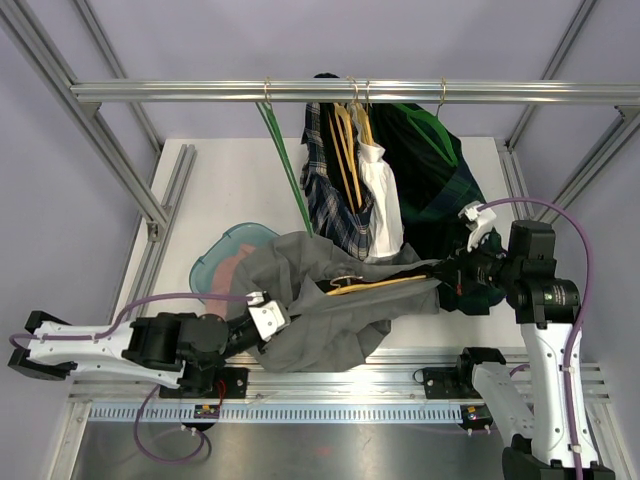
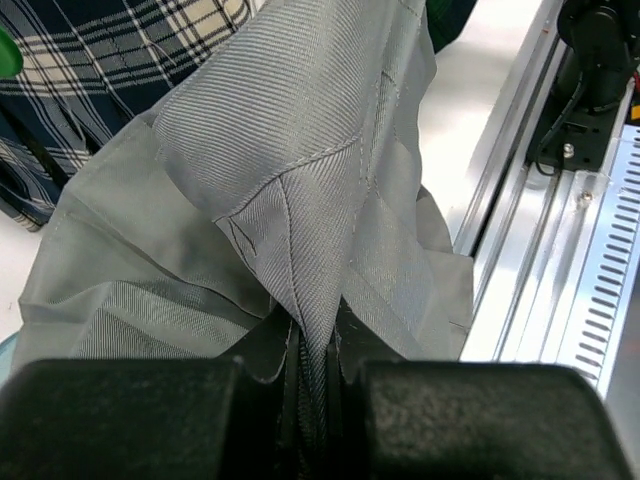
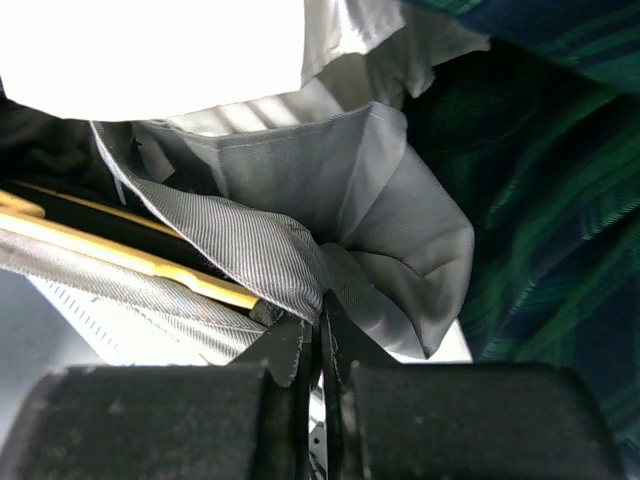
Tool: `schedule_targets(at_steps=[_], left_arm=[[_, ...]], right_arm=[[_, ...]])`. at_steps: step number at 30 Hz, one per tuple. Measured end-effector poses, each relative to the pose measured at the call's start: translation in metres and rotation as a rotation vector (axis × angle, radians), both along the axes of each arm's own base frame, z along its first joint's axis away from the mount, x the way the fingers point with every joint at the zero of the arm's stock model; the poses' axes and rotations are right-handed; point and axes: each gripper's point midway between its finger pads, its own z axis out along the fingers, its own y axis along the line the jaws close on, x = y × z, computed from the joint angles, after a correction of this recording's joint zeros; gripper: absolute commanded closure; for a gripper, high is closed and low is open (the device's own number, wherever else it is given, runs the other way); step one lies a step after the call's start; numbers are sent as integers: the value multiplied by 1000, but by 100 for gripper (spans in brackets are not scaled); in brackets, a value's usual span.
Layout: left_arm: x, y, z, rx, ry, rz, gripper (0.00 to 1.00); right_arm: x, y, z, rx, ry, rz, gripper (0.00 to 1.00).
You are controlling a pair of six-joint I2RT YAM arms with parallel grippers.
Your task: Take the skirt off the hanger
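Observation:
The grey skirt (image 1: 320, 300) hangs stretched low over the table between my two grippers, with the wooden hanger (image 1: 385, 283) still lying inside its upper edge. My left gripper (image 1: 283, 318) holds the skirt's left end. In the left wrist view the jaws (image 2: 318, 345) are shut on a fold of the grey twill skirt (image 2: 300, 170). My right gripper (image 1: 443, 275) is at the skirt's right end. In the right wrist view its jaws (image 3: 322, 310) are shut, with the skirt (image 3: 290, 190) gathered to a point at their tips, and the hanger's (image 3: 130, 262) end just left of them.
Behind the skirt, a plaid garment (image 1: 325, 190), a white shirt (image 1: 382, 195) and a dark green tartan garment (image 1: 435, 175) hang from the metal rail (image 1: 200, 91). A green hanger (image 1: 290, 180) hangs beside them. A teal basin (image 1: 215, 262) sits on the table left of the skirt.

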Motion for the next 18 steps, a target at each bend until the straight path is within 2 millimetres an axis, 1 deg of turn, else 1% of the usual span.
schedule_targets(at_steps=[4,7,10,12,14,15,16,17,18], left_arm=[[-2,8,6,-2,30,-2,100],[-3,13,12,4,39,0,100],[-3,17,19,0,42,2,100],[-2,17,20,-2,45,4,100],[-3,17,20,-4,49,5,100],[-3,18,21,-10,52,5,100],[-3,19,21,-15,54,6,100],[-2,22,22,-21,55,8,100],[-1,27,26,-45,58,18,100]], right_arm=[[-2,6,0,28,13,32,100],[-4,13,4,56,4,84,100],[-8,17,7,70,-14,149,100],[-8,19,6,71,-16,176,100],[-7,19,2,70,-4,193,91],[-7,20,-1,73,6,199,80],[-7,19,-4,71,14,201,64],[-3,13,-9,36,11,181,42],[5,1,-16,-19,7,133,36]])
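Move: Both hands grip the gray skirt, one at each end of its waistband, with the yellow hanger lying across between them. From the left hand the hanger's middle is about 7 cm ahead and 17 to the right, nearly level; the tub is 8 ahead, 16 left and some 20 below. From the right hand the hanger is 12 left and 2 back, the white skirt 13 ahead and 12 left, the green plaid skirt 10 ahead and 2 right. Leftward and upward, about 2.5 cm each, the left hand draws its shut grip on the gray skirt. The right hand first follows 2 cm left, turning some 10 degrees counter-clockwise, then opens to about half, lets go of the waistband end and swings back right, a little forward and down. ##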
